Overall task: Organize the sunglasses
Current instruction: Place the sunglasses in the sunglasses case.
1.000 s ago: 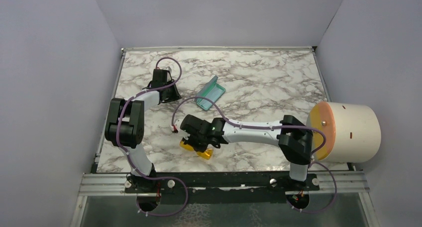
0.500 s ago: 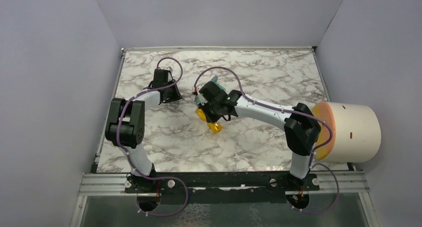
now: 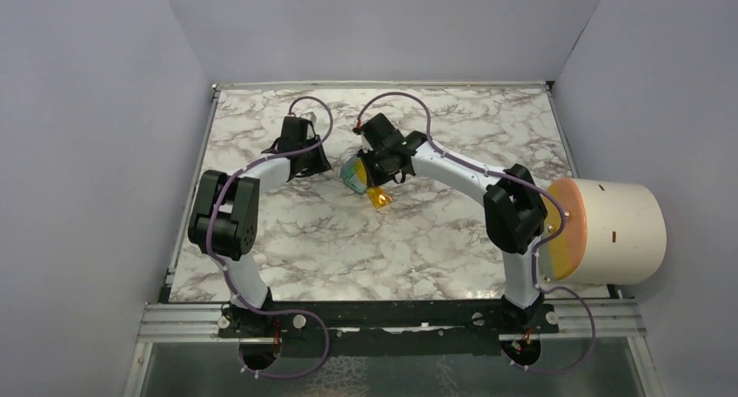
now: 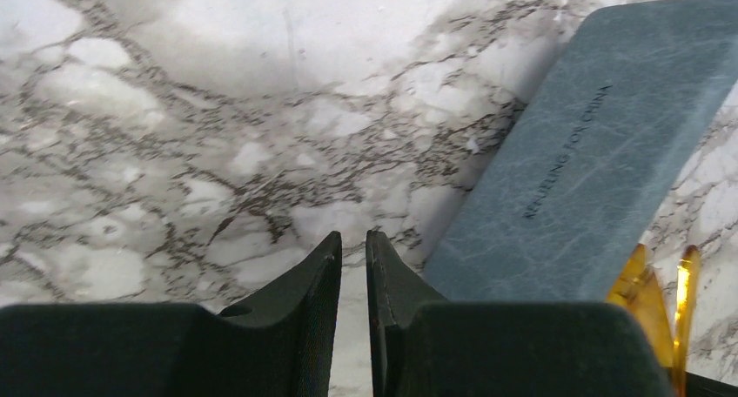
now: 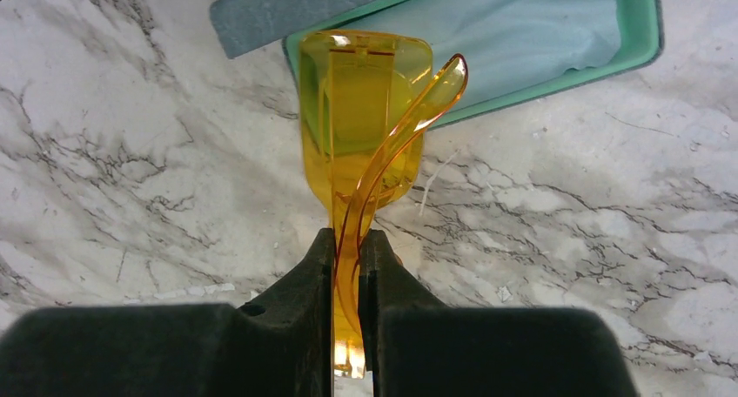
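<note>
The sunglasses [image 5: 365, 127] are a folded amber pair, pinched across the middle in my right gripper [image 5: 348, 240], which is shut on them. They hang just above the near rim of the open case [image 5: 640, 31], whose teal inside holds a light blue cloth [image 5: 522, 40]. In the top view the sunglasses [image 3: 379, 198] and right gripper [image 3: 374, 181] sit over the case [image 3: 350, 178], mostly hiding it. My left gripper [image 4: 352, 240] rests just left of the case's blue-grey lid [image 4: 592, 153], its jaws nearly together with nothing between them. From above, the left gripper [image 3: 322, 164] lies beside the case.
A large white cylinder with an orange face [image 3: 609, 232] stands at the table's right edge. Grey walls close in the marble table [image 3: 287, 249] on three sides. A metal rail [image 3: 392, 320] runs along the front by the arm bases.
My right arm has carried the sunglasses from the near middle of the table back to the case. The left gripper has shifted a little toward the case.
</note>
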Robot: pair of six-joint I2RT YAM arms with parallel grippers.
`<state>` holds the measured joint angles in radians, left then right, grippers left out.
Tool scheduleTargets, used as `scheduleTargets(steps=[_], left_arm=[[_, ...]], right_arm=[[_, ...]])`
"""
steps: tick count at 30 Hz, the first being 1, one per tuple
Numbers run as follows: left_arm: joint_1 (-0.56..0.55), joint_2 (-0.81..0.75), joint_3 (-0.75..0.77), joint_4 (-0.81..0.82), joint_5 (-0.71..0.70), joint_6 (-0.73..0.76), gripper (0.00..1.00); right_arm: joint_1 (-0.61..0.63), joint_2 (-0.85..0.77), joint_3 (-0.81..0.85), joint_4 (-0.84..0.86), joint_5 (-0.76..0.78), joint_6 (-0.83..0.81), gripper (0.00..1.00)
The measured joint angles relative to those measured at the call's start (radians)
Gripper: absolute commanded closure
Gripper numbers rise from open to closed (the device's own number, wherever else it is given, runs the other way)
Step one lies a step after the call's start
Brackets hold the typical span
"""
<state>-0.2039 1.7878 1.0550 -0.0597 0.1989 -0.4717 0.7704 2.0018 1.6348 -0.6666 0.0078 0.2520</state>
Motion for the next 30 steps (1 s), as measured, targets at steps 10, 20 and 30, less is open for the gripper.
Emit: scheduleTargets(steps=[10, 20, 30], left_arm=[[-0.08, 0.053, 0.069, 0.008, 0.0, -0.007, 0.8], [-0.137, 0.058, 0.06, 0.013, -0.007, -0.01, 0.8], [-0.198, 0.048, 0.018, 0.026, -0.017, -0.024, 0.8]], right_arm=[[-0.058, 0.001, -0.001, -0.023, -0.001, 0.032, 0.99], [-0.093, 0.004, 0.006, -0.035, -0.001, 0.035, 0.99], [-0.111, 0.092, 0.117, -0.05, 0.0, 0.064, 0.99]])
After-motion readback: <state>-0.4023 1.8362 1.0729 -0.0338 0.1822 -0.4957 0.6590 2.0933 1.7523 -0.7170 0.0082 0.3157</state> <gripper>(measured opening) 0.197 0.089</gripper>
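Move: Just ahead of the right hand, which already holds the sunglasses, lies the open sunglasses case: its middle is some 5 cm forward, about 1 cm left and 6 cm below. The raised lid is about 8 cm forward and 3 cm left. From the left hand, the lid's middle is roughly 4 cm forward and 8 cm to the right, slightly lower, with the sunglasses about 4 cm back and 10 cm right. Sweeping about 8 cm to the right and then also some 3 cm back, the left hand brings its nearly shut fingertips against the outer face of the lid by its near end and pushes it sideways, turning about 10 degrees clockwise. The right hand keeps its grip on the sunglasses and carries them level over the tray, first right, then forward, roughly 5 cm forward in all, also turning some 10 degrees clockwise. ##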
